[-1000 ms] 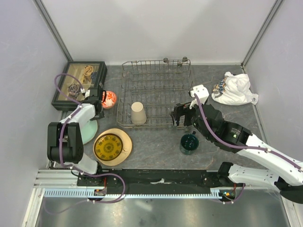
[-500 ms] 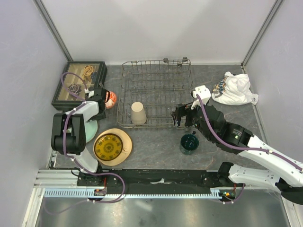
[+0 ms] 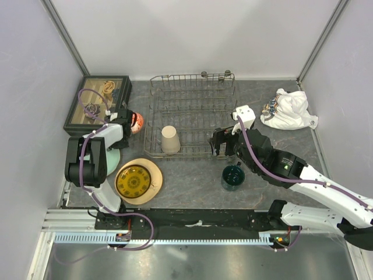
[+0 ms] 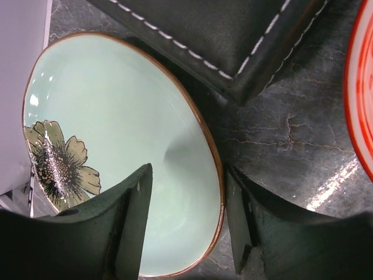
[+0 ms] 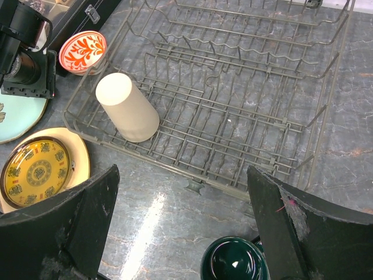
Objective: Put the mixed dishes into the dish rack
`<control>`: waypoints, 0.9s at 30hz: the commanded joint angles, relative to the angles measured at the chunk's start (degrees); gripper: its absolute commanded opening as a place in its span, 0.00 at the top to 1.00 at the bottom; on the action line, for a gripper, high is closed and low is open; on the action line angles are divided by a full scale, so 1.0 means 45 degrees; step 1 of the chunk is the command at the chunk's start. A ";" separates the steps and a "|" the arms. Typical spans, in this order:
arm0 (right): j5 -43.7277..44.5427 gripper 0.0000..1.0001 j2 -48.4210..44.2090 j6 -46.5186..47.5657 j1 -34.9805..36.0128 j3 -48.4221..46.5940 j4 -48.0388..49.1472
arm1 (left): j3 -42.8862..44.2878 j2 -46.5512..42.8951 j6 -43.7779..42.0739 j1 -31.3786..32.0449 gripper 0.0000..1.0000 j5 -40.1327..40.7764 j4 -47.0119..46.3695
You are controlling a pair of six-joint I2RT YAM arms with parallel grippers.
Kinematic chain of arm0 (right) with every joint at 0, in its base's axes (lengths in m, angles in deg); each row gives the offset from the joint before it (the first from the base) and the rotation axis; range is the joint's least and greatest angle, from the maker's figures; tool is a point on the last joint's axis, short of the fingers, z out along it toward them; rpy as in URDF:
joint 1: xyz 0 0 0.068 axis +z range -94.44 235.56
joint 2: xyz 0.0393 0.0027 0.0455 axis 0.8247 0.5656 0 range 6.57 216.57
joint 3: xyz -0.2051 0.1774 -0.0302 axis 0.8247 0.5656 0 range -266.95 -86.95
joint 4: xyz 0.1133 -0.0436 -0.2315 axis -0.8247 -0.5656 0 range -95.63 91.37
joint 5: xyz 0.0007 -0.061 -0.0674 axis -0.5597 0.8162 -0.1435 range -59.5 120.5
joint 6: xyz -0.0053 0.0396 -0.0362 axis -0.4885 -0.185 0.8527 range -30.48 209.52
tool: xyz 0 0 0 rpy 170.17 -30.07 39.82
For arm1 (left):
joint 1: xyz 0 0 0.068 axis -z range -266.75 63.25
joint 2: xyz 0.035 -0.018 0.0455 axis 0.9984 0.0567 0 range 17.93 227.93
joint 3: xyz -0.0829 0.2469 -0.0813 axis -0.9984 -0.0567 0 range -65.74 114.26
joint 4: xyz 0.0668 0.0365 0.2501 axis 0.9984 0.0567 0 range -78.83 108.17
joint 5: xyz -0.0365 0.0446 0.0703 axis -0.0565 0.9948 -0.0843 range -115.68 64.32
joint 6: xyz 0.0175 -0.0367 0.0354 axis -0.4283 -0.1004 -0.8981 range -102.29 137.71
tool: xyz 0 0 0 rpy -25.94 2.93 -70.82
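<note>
In the left wrist view my left gripper is open and straddles the right rim of the pale green flowered plate; one finger is over the plate, the other outside it on the table. The small red-orange bowl sits just to the right. A beige cup lies upside down inside the dish rack at its near left. The yellow plate rests on the tan plate. My right gripper hangs wide open and empty over the rack's near edge, above the dark green mug.
A dark glass-topped display box stands at the back left, its corner close to the green plate. At the back right lies a white cloth bundle. Grey walls close in the table on both sides.
The left gripper's fingers have narrowed around the green plate's rim, and the left arm's elbow has swung slightly right. The right arm has barely moved.
</note>
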 commanded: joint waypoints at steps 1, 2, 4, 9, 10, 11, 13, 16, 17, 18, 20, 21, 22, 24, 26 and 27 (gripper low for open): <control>0.0052 0.02 -0.0060 -0.0047 0.0031 -0.0269 0.0494 | 0.0410 0.0143 -0.0221 0.0045 0.44 0.0514 0.0079; 0.0052 0.02 -0.0080 -0.0027 0.0031 -0.0230 0.0533 | 0.0410 0.0143 -0.0221 0.0045 0.45 0.0592 0.0080; 0.0052 0.02 -0.0119 -0.0086 0.0031 -0.0210 0.0572 | 0.0391 0.0143 -0.0202 0.0045 0.48 0.0729 0.0138; 0.0051 0.02 -0.0041 -0.0164 0.0031 -0.0230 0.0670 | 0.0430 -0.0071 -0.0221 0.0065 0.56 0.0671 0.0255; 0.0032 0.02 -0.0021 -0.0164 0.0011 -0.0230 0.0689 | 0.0430 -0.0111 -0.0241 0.0065 0.57 0.0632 0.0255; 0.0032 0.02 -0.0021 -0.0183 0.0030 -0.0249 0.0708 | 0.0430 -0.0150 -0.0260 0.0084 0.59 0.0515 0.0294; 0.0071 0.02 -0.0040 -0.0164 0.0031 -0.0249 0.0728 | 0.0430 -0.0267 -0.0241 0.0065 0.64 0.0417 0.0333; 0.0091 0.02 -0.0041 -0.0183 0.0031 -0.0230 0.0748 | 0.0449 -0.0403 -0.0260 0.0084 0.70 0.0222 0.0353; 0.0091 0.02 -0.0021 -0.0203 0.0011 -0.0210 0.0748 | 0.0469 -0.0423 -0.0241 0.0084 0.71 0.0144 0.0392; 0.0071 0.02 -0.0079 -0.0203 0.0030 -0.0210 0.0748 | 0.0488 -0.0443 -0.0260 0.0084 0.75 0.0105 0.0411; 0.0130 0.02 -0.0099 -0.0242 0.0031 -0.0132 0.0748 | 0.0508 -0.0501 -0.0280 0.0123 0.81 0.0065 0.0450; 0.0130 0.02 -0.0080 -0.0261 0.0011 -0.0113 0.0748 | 0.0508 -0.0521 -0.0318 0.0123 0.82 0.0026 0.0431; 0.0130 0.02 -0.0099 -0.0281 0.0030 -0.0093 0.0748 | 0.0527 -0.0579 -0.0338 0.0123 0.85 -0.0051 0.0450; 0.0149 0.02 -0.0099 -0.0281 0.0031 -0.0054 0.0787 | 0.0566 -0.0638 -0.0377 0.0123 0.89 -0.0227 0.0490; 0.0169 0.02 -0.0080 -0.0301 0.0031 -0.0015 0.0806 | 0.0567 -0.0891 -0.0339 0.0123 0.90 -0.0442 0.0490; 0.0150 0.02 -0.0080 -0.0301 0.0031 -0.0015 0.0806 | 0.0586 -0.0989 -0.0280 0.0143 0.91 -0.0520 0.0490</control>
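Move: The green plate's middle lies about 7 cm left of the left hand and 4 cm back, barely below the hand, whose fingers already straddle the plate's right-forward rim. The orange bowl stands some 11 cm ahead and 6 cm right, the black box's middle 18 cm ahead and 9 cm left, the yellow dish 14 cm back and 9 cm right. From the right hand the green plate is roughly 48 cm left, 4 cm ahead and 27 cm down. The green plate's rim gets pinched between the left hand's fingers, which close from a bit over half open to nearly shut, one pad on the upper face and the other outside the edge. Low at the table, the left hand stays almost in place, easing back by roughly 1 cm as it closes, with hardly any turn of the wrist. ##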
